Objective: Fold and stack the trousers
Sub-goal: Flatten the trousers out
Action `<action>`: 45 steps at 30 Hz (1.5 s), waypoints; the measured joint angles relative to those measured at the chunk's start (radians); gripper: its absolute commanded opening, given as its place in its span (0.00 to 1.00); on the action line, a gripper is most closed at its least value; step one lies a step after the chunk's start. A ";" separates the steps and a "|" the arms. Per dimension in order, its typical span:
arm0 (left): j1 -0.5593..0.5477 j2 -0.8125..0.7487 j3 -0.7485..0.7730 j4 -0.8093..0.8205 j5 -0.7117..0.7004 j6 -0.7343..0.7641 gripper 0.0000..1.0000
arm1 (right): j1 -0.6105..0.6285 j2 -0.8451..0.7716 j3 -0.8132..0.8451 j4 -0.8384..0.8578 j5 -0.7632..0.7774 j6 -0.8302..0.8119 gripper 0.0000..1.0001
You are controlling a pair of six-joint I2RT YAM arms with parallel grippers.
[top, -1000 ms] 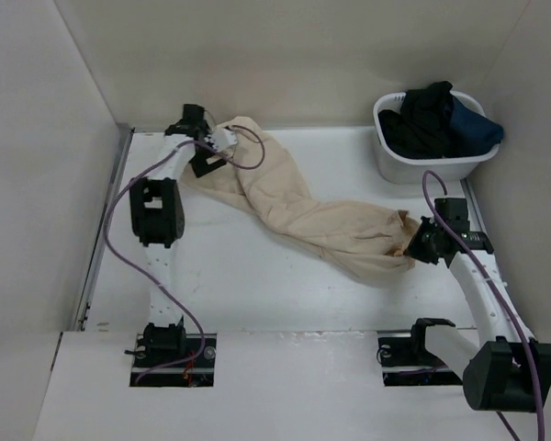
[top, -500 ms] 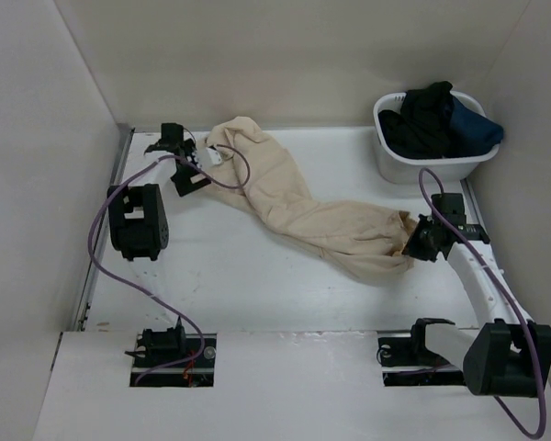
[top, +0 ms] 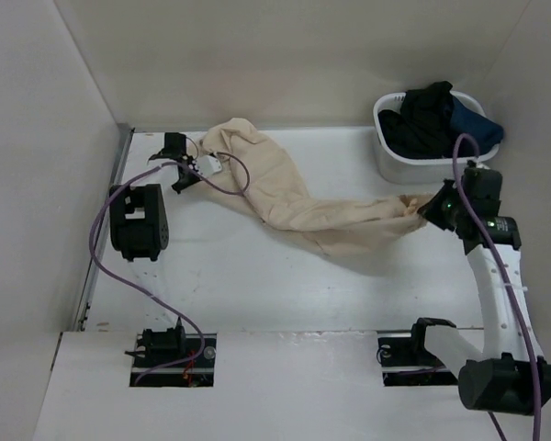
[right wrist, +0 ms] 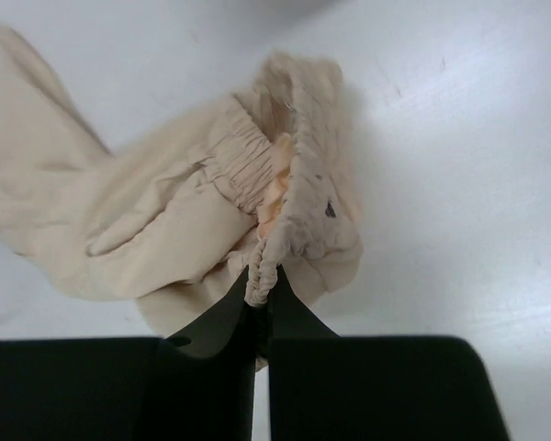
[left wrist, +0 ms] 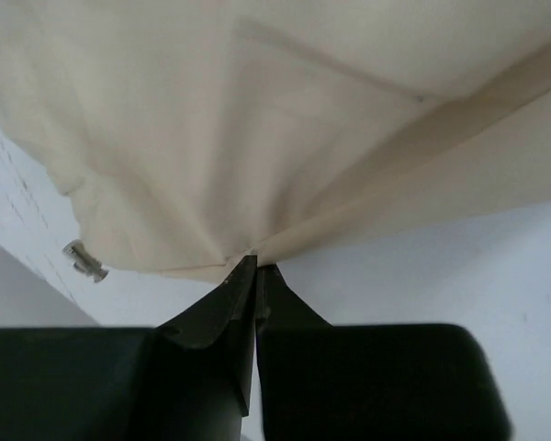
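The beige trousers (top: pixel 303 207) stretch across the table from the far left to the right, twisted along their length. My left gripper (top: pixel 200 163) is shut on a pinch of the cloth at the far-left end; in the left wrist view the gripper (left wrist: pixel 255 266) holds a fold of the beige trousers (left wrist: pixel 257 138). My right gripper (top: pixel 434 204) is shut on the elastic waistband at the right end and holds it raised. In the right wrist view the gripper (right wrist: pixel 261 285) pinches the gathered waistband of the trousers (right wrist: pixel 193 211), which bears a small dark mark.
A white basket (top: pixel 432 161) with black and dark-blue garments (top: pixel 436 119) stands at the far right, just behind my right gripper. White walls enclose the table on the left, back and right. A small bolt (left wrist: pixel 84 261) sticks out of the table near the left wall.
My right gripper has lifted the waistband and carried it up and back toward the basket, pulling the trousers straighter. My left gripper has shifted slightly with the far-left end.
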 measured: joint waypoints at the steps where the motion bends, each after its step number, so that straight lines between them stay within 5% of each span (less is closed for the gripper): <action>1: 0.011 -0.030 -0.022 -0.007 0.001 -0.003 0.00 | -0.011 -0.010 0.049 0.000 -0.010 -0.001 0.00; 6: 0.146 -0.266 -0.009 -0.137 0.026 0.000 0.00 | -0.093 -0.039 0.249 0.009 -0.079 0.000 0.00; 12: 0.351 -0.531 0.232 -0.294 0.026 0.049 0.02 | -0.113 -0.043 0.319 0.006 -0.149 0.021 0.00; 17: 0.383 -0.642 0.343 -0.436 0.023 0.131 0.04 | -0.126 -0.044 0.316 -0.009 -0.146 0.029 0.00; 22: 0.387 -0.578 0.314 -0.500 0.002 0.199 0.12 | -0.134 -0.069 0.228 0.002 -0.098 0.028 0.00; 26: 0.328 -0.376 0.286 -0.499 -0.045 0.182 0.41 | -0.139 -0.073 0.088 0.026 -0.079 0.029 0.04; 32: 0.200 -0.162 0.177 -0.489 -0.053 0.098 0.45 | -0.153 -0.053 -0.042 0.026 -0.062 0.036 0.12; 34: 0.194 -0.216 0.094 -0.503 -0.032 0.097 0.47 | -0.157 -0.055 -0.045 0.035 -0.058 0.036 0.21; 36: 0.207 -0.350 -0.050 -0.509 -0.021 0.124 0.51 | -0.161 -0.056 -0.048 0.047 -0.052 0.039 0.46; 38: 0.225 -0.533 -0.214 -0.523 -0.030 0.173 0.52 | -0.172 -0.055 -0.055 0.061 -0.039 0.035 0.60; 42: 0.277 -0.843 -0.501 -0.542 -0.095 0.275 0.53 | -0.186 -0.055 -0.060 0.071 0.041 0.024 0.73; 45: 0.314 -0.880 -0.599 -0.546 -0.121 0.299 0.53 | -0.188 -0.056 -0.060 0.070 0.119 0.004 0.86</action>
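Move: The left hand has a trouser-leg edge pinched just above the table; its goal, the bare front-left table, is about 32 cm back and 3 cm left. The leg bunch lies 13 cm ahead and 15 cm right of this hand. The right hand holds the waist; its landing place is roughly 8 cm ahead, 5 cm right and 17 cm below, the basket 31 cm ahead and 9 cm right. The left hand whips the pinched leg up some 37 cm, back and to the left, then drops most of the way down, opening half and letting go before sweeping back to the front-left table. The right hand, still pinching the waist, rises about 15 cm with its fingers tipping up, sinks to its starting height, then opens wide, releases and slides right. ##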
